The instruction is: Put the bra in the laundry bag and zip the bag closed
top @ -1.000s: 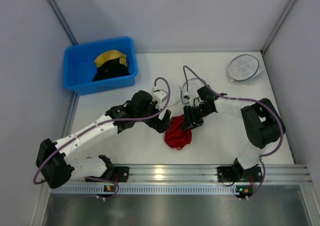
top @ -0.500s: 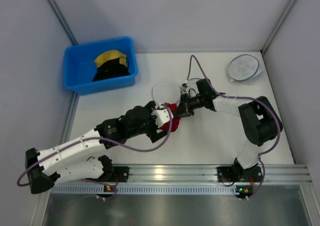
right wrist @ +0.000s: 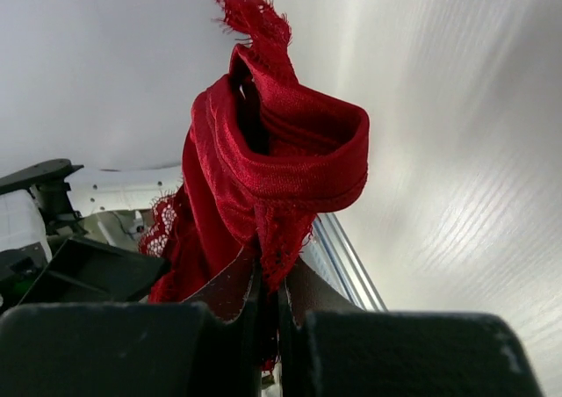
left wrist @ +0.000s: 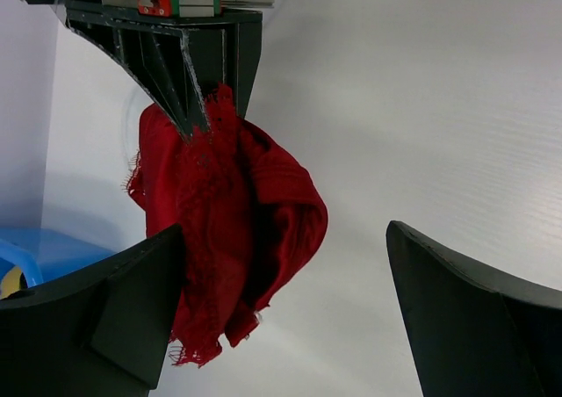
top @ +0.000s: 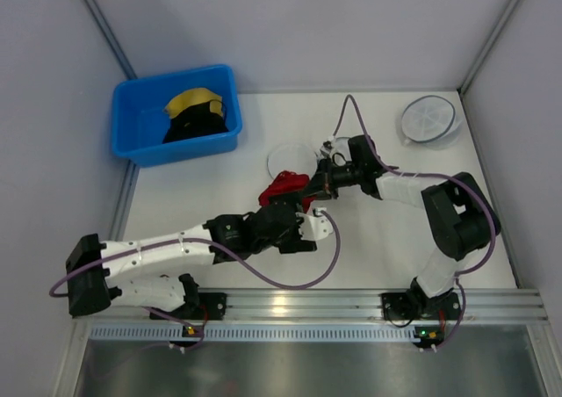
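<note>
The red lacy bra [top: 285, 186] hangs bunched above the table, and my right gripper [top: 309, 189] is shut on its upper edge. In the right wrist view the fabric [right wrist: 281, 169] rises out of the shut right gripper [right wrist: 270, 278]. My left gripper [top: 283, 209] sits just near of the bra, open. In the left wrist view the bra [left wrist: 228, 239] dangles beside the left finger, inside the wide gap of the left gripper [left wrist: 283, 230], which pinches nothing. The round white laundry bag [top: 290, 158] lies on the table just behind the bra, partly hidden.
A blue bin [top: 132, 125] at the back left holds a yellow garment [top: 191, 101] and a black garment [top: 198, 125]. A second round white mesh bag [top: 428, 119] with a spoke pattern lies at the back right. The metal rail [top: 351, 305] runs along the near edge.
My right gripper has shut on the bra and lifted it off the table toward the back left. The left gripper has turned almost on the spot and sits just near of the bra, still open.
</note>
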`<state>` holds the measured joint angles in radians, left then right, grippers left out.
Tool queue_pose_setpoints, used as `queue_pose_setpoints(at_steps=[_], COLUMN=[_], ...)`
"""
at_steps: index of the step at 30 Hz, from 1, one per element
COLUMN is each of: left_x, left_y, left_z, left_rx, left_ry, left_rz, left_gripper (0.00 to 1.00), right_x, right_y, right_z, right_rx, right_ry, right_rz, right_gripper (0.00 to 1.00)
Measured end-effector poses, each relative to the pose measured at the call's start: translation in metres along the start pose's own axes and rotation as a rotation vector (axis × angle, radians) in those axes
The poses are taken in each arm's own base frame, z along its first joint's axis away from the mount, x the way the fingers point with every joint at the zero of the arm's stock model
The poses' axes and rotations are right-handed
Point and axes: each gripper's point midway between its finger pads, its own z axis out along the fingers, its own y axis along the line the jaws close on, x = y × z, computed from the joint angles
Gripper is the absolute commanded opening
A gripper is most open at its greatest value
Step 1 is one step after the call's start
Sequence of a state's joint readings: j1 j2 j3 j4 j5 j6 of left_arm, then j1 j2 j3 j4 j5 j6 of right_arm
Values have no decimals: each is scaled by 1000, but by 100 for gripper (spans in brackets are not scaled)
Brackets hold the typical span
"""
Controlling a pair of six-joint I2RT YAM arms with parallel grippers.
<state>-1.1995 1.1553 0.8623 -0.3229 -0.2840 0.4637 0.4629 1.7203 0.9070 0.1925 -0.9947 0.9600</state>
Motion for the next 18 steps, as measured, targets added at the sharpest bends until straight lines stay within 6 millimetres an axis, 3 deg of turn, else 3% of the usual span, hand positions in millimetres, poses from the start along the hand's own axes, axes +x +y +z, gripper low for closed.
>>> queue_pose_setpoints(at_steps=[9, 16, 18], left_x=[15, 22, 23], left_y=[14, 25, 28], left_z=[19, 27, 29], left_rx=[-98, -164, -179], left_ry=[97, 144, 151], left_rz=[95, 156, 155], left_gripper=[98, 51, 26], right_x=[2, 9, 11], right_y=[14, 26, 29], right_z=[-3, -8, -8], right_rx=[-59, -93, -97], right_ry=[-11, 8, 11], right_rz=[46, 45, 32], right_gripper=[0, 0, 0])
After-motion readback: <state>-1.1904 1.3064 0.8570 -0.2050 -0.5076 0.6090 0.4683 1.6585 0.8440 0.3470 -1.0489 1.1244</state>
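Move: The bra, hanging from the right hand's shut fingers, has its middle about 7 cm ahead of the open left hand, 4 cm to its left and 2 cm lower. The right fingertips are about 8 cm straight ahead of the left hand at nearly its height; from the right hand the bra's middle is level fore and aft, 5 cm left and 2 cm down. Some 15 cm below the left hand, the bag lid is 18 cm ahead and 3 cm left, and the laundry bag 20 cm ahead and 10 cm right. The left hand reaches about 4 cm forward and a little down to the bra's cloth close to the right fingertips, its fingers swinging round some 15 degrees to point more forward; late in the reach they shut from wide open to about half, closing on the cloth. The right hand keeps its pinch on the bra and brings it up about 3 cm and slightly back to meet the left. ##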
